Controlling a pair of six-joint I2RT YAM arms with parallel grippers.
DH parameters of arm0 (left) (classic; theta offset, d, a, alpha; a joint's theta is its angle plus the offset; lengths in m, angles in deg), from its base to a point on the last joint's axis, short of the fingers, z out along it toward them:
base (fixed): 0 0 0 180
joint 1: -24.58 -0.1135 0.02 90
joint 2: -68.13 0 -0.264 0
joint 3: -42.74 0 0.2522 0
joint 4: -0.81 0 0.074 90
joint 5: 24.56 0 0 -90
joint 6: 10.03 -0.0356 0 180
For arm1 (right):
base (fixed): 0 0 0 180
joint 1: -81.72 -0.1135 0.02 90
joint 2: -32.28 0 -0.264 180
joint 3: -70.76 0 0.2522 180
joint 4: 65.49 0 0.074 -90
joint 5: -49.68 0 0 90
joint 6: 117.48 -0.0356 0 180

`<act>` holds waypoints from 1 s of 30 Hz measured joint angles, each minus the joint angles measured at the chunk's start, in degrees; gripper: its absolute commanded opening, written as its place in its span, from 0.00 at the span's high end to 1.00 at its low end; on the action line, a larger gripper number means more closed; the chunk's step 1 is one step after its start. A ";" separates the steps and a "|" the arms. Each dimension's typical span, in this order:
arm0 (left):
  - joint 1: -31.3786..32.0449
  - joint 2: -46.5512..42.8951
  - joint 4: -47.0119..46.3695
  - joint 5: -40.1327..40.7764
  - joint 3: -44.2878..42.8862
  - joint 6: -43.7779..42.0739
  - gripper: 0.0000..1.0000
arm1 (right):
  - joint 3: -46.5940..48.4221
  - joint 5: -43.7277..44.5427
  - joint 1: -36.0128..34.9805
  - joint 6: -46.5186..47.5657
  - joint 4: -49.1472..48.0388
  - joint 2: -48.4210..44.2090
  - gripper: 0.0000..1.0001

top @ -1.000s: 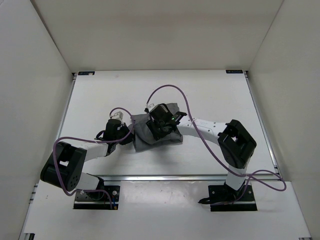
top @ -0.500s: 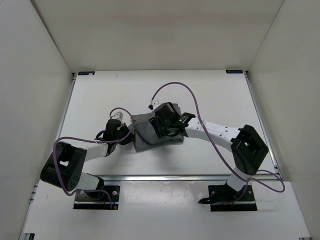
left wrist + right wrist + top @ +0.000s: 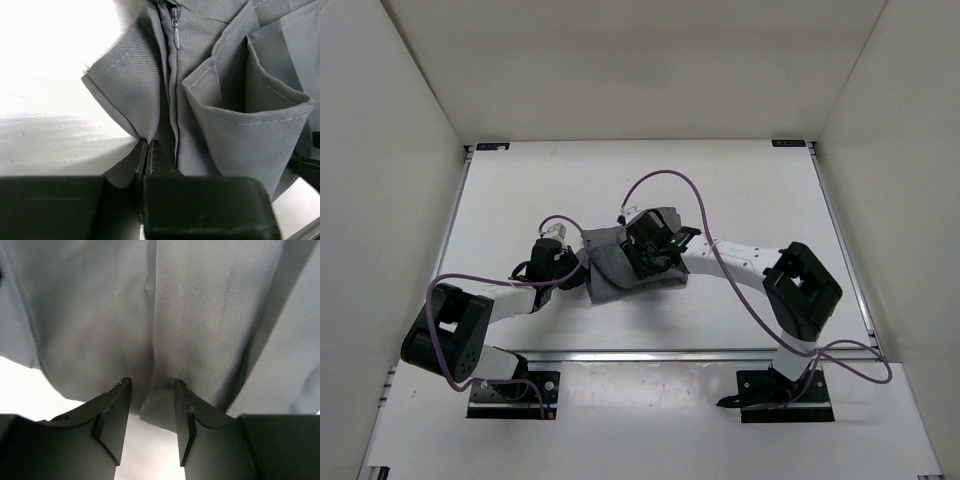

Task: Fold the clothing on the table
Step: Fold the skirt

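The dark grey clothing (image 3: 610, 278) lies crumpled in the middle of the white table (image 3: 740, 190). My left gripper (image 3: 580, 264) is at its left edge. In the left wrist view the left gripper (image 3: 148, 143) is shut, pinching the clothing (image 3: 225, 100) at a fold just below a zipper (image 3: 175, 30). My right gripper (image 3: 643, 258) hovers over the top of the heap. In the right wrist view the right gripper (image 3: 151, 382) is open, and a hanging edge of the clothing (image 3: 200, 315) sits between its fingertips without being squeezed.
White walls enclose the table on three sides, with a metal rail (image 3: 670, 352) along the near edge. Purple cables (image 3: 665, 178) loop above the right arm and beside the left arm. The arm bases (image 3: 515, 393) stand at the front.
The right arm's elbow swung out to the right and came back, and its gripper shifted slightly over the clothing, jaws a little narrower. The left gripper has stayed put, shut on the fabric.
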 measured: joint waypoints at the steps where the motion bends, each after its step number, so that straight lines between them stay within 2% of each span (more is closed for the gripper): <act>1: 0.00 0.00 0.00 0.00 0.00 0.02 0.92 | 0.00 0.02 0.00 0.04 0.09 0.59 0.63; 2: -0.04 0.00 -0.02 -0.02 0.02 0.02 0.92 | 0.02 -0.02 0.00 0.07 0.20 1.07 0.70; 4: -0.04 0.00 -0.04 -0.02 0.02 0.09 0.93 | 0.02 -0.02 0.00 0.35 0.48 1.79 1.00; 12: 0.11 0.20 -0.48 -0.02 0.11 0.15 0.93 | 0.35 -0.81 -0.09 -0.31 0.79 2.36 1.00; 30: 0.20 0.22 -0.50 -0.04 0.11 0.17 0.95 | 4.74 -8.66 -2.67 -2.43 -0.11 0.72 1.00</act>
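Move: The skirt's raised fold lies right between the right hand's open fingertips and about 2 cm below them. From this hand, the corner pinched by the left hand is roughly 11 cm left, level fore and aft and some 5 cm lower. The skirt's far right corner is about 14 cm ahead and 9 cm right, the near right one some 3 cm back and 10 cm right. From the left hand, the fold is about 11 cm right, straight level and a few centimetres higher. Down about 2 cm into the skirt first, the right hand shuts its half-open fingers on the fold and pinches it; then it draws the cloth left and up some 5 cm, drifting back a little, towards the left hand, its left side rolling up about 10 degrees. The left hand stays put, still pinching its corner. ##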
